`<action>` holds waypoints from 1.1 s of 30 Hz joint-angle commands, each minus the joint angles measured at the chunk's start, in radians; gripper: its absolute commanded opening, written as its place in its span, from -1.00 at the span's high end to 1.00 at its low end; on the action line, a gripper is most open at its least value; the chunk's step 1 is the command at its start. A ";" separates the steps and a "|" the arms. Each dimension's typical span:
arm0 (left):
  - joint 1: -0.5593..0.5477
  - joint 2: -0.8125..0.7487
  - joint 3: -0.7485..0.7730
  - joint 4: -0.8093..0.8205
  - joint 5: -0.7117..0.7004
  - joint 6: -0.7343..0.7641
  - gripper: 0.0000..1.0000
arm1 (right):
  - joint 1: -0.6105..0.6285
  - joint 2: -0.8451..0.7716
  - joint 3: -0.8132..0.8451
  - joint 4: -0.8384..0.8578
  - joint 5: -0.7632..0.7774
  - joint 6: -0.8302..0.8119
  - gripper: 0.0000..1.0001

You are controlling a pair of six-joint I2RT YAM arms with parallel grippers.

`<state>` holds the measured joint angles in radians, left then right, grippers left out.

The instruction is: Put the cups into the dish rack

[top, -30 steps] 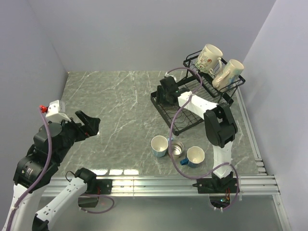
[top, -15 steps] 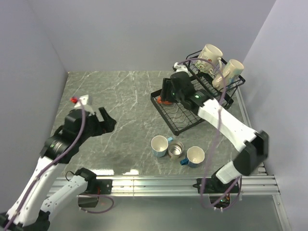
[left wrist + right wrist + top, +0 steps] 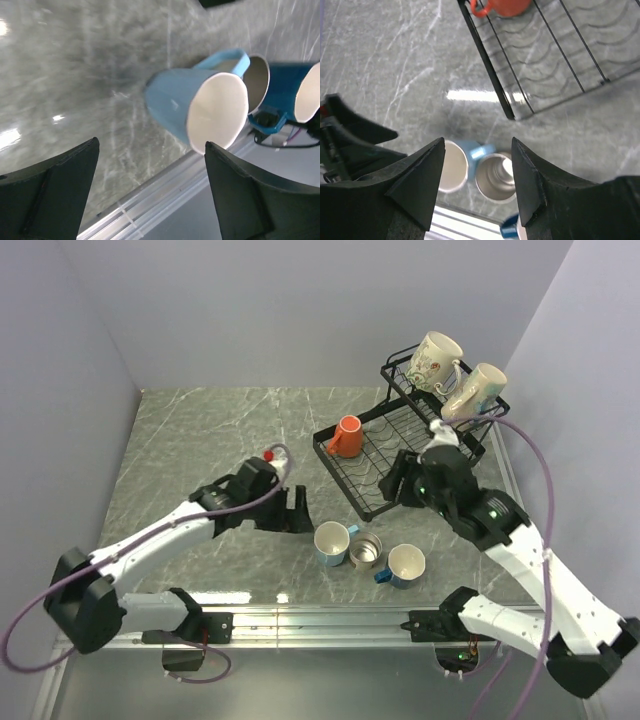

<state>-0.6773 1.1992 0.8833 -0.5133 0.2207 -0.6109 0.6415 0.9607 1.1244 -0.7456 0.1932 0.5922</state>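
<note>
The black wire dish rack (image 3: 385,435) stands at the back right. An orange mug (image 3: 347,436) lies in its lower tray, also seen in the right wrist view (image 3: 500,6). Two cream mugs, one floral (image 3: 435,360) and one plain (image 3: 476,390), rest on the upper basket (image 3: 400,370). A light blue mug (image 3: 331,543), a steel cup (image 3: 366,551) and a dark blue mug (image 3: 405,565) stand together near the front edge. My left gripper (image 3: 300,512) is open and empty just left of the light blue mug (image 3: 200,110). My right gripper (image 3: 398,483) is open and empty above the rack's near corner.
Purple-grey walls close in the left, back and right sides. A metal rail (image 3: 330,615) runs along the table's front edge just in front of the three cups. In the right wrist view the left gripper (image 3: 350,140) shows left of the light blue mug (image 3: 455,165).
My right gripper has let go of the orange mug in the lower tray and drawn back toward the near side. My left arm has swung right toward the three cups.
</note>
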 commanded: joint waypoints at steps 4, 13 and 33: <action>-0.113 0.196 0.117 0.067 -0.016 0.008 -0.70 | 0.001 -0.143 -0.052 -0.116 0.063 0.075 -0.25; -0.171 0.345 0.168 0.022 -0.100 -0.055 0.38 | 0.001 -0.171 -0.048 -0.153 0.078 0.084 -0.25; 0.061 0.076 0.184 0.013 0.355 0.017 0.99 | 0.000 -0.185 -0.086 0.238 -0.428 -0.020 -0.29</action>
<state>-0.6720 1.4002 1.0344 -0.5995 0.3054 -0.6022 0.6415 0.7513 1.0424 -0.6724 -0.0669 0.6121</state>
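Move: The light-blue cup stands about 8 cm to the right of the left hand, some 2 cm back from it and 9 cm lower. The metal cup is close beside it, about 7 cm farther right and 1–2 cm nearer the base. The rack's near corner lies about 4 cm ahead of the left hand and 16 cm to its right. From the right hand, the light-blue cup is about 10 cm left, 8 cm back and 22 cm below. Down and to the right, about 6 cm each, the open left hand reaches the near-left rim of the light-blue cup, closes to pinch its wall, then lifts about 5 cm and swings back left some 4 cm, holding on. The empty right hand backs off about 5 cm, going right, then turns back left and rises, rolling its left side up and swinging counter-clockwise. ##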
